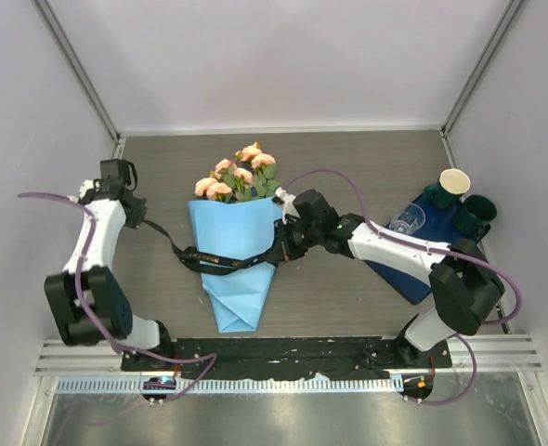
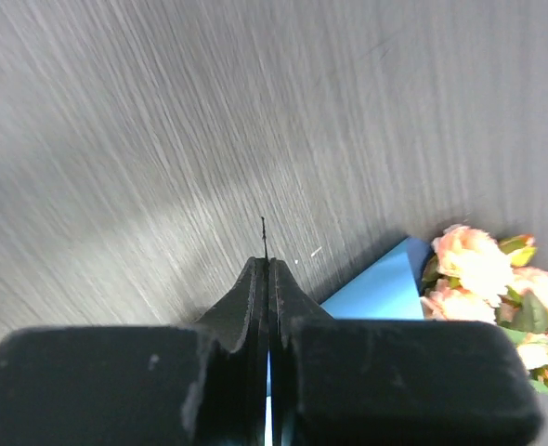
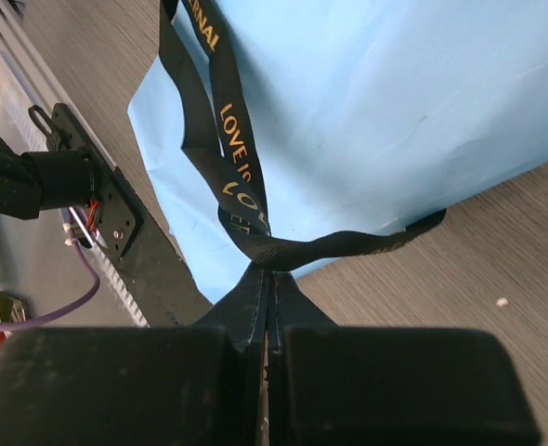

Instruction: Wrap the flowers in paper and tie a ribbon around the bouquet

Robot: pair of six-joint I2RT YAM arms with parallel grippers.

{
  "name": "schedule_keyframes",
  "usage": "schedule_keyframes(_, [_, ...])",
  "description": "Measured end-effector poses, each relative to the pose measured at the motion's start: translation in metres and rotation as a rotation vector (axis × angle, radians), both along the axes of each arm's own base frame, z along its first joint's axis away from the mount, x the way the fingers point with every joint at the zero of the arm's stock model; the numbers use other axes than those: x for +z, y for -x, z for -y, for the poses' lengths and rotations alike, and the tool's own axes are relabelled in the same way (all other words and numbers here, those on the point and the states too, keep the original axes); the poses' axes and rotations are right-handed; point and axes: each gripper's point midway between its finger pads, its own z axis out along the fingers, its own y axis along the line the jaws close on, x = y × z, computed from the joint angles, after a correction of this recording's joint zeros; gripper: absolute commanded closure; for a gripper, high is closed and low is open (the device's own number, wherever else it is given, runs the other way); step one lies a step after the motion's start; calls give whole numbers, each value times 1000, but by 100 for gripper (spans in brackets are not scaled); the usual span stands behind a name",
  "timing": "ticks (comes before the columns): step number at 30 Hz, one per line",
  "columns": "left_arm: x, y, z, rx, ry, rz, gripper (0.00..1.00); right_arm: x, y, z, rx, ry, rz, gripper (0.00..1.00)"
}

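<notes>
The bouquet lies mid-table: pale pink flowers point(image 1: 237, 177) stick out of the far, wide end of a light blue paper point(image 1: 238, 290) cone. A black ribbon point(image 1: 223, 263) with gold lettering crosses the cone's middle. My left gripper point(image 1: 147, 223) is shut on the ribbon's left end, left of the cone. In the left wrist view only a thin ribbon edge point(image 2: 264, 234) pokes past the closed left gripper point(image 2: 266, 268), with paper point(image 2: 376, 293) and flowers point(image 2: 483, 269) to the right. My right gripper point(image 1: 286, 243) is shut on the ribbon point(image 3: 229, 130) at the cone's right edge, its tips point(image 3: 272, 271) pinching a twisted loop over the paper point(image 3: 395, 111).
A dark navy mat point(image 1: 406, 275) lies at the right under the right arm. On and beside it stand a clear plastic cup point(image 1: 406, 219), a paper cup point(image 1: 454, 181) and dark green cups point(image 1: 479, 214). A black rail point(image 1: 283, 348) runs along the near edge.
</notes>
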Motion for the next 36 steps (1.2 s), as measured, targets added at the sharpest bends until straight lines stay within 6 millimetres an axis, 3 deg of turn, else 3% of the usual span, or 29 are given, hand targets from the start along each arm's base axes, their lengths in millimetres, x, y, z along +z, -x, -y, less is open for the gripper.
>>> schedule_keyframes(5, [62,21,-27,13,-207,129,100,2,2,14,1,73,-35,100])
schedule_keyframes(8, [84,30,-37,25,-287,161,100,-4,7,27,-5,104,-96,100])
schedule_keyframes(14, [91,39,-51,16,-380,115,100,-9,-2,67,-68,310,-111,100])
schedule_keyframes(18, [91,41,-51,-4,-394,109,100,6,-14,82,-74,430,-71,100])
schedule_keyframes(25, [93,40,-49,-53,-401,108,100,51,-20,54,31,348,-49,100])
schedule_keyframes(29, [95,34,-41,-112,-380,125,100,68,-1,21,110,150,-162,100])
schedule_keyframes(33, [97,16,-16,-240,-292,210,100,69,24,-6,134,-14,-380,100])
schedule_keyframes(36, [97,3,10,-339,-191,300,100,54,29,-13,132,21,-442,100])
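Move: The left hand holds one end of the ribbon. The paper wrap's middle lies about 22 cm to its right and 8 cm back, some 11 cm below. The flower heads are about 22 cm right and 16 cm ahead, and the ribbon's slack bend is roughly 11 cm right and 8 cm back, all below. From the right hand, which pinches the ribbon's other part, the wrap's middle is some 12 cm left and 1 cm ahead, about 11 cm down. Both hands keep their pinch on the ribbon. The left lifts its end about 9 cm, swinging left and slightly back, then comes back right and forward at that height as its fingers tip forward and it turns clockwise. The right sweeps about 8 cm right, then returns left while rising, and finally draws back and dips a little, its fingers tilting some 25 degrees back towards the base. ##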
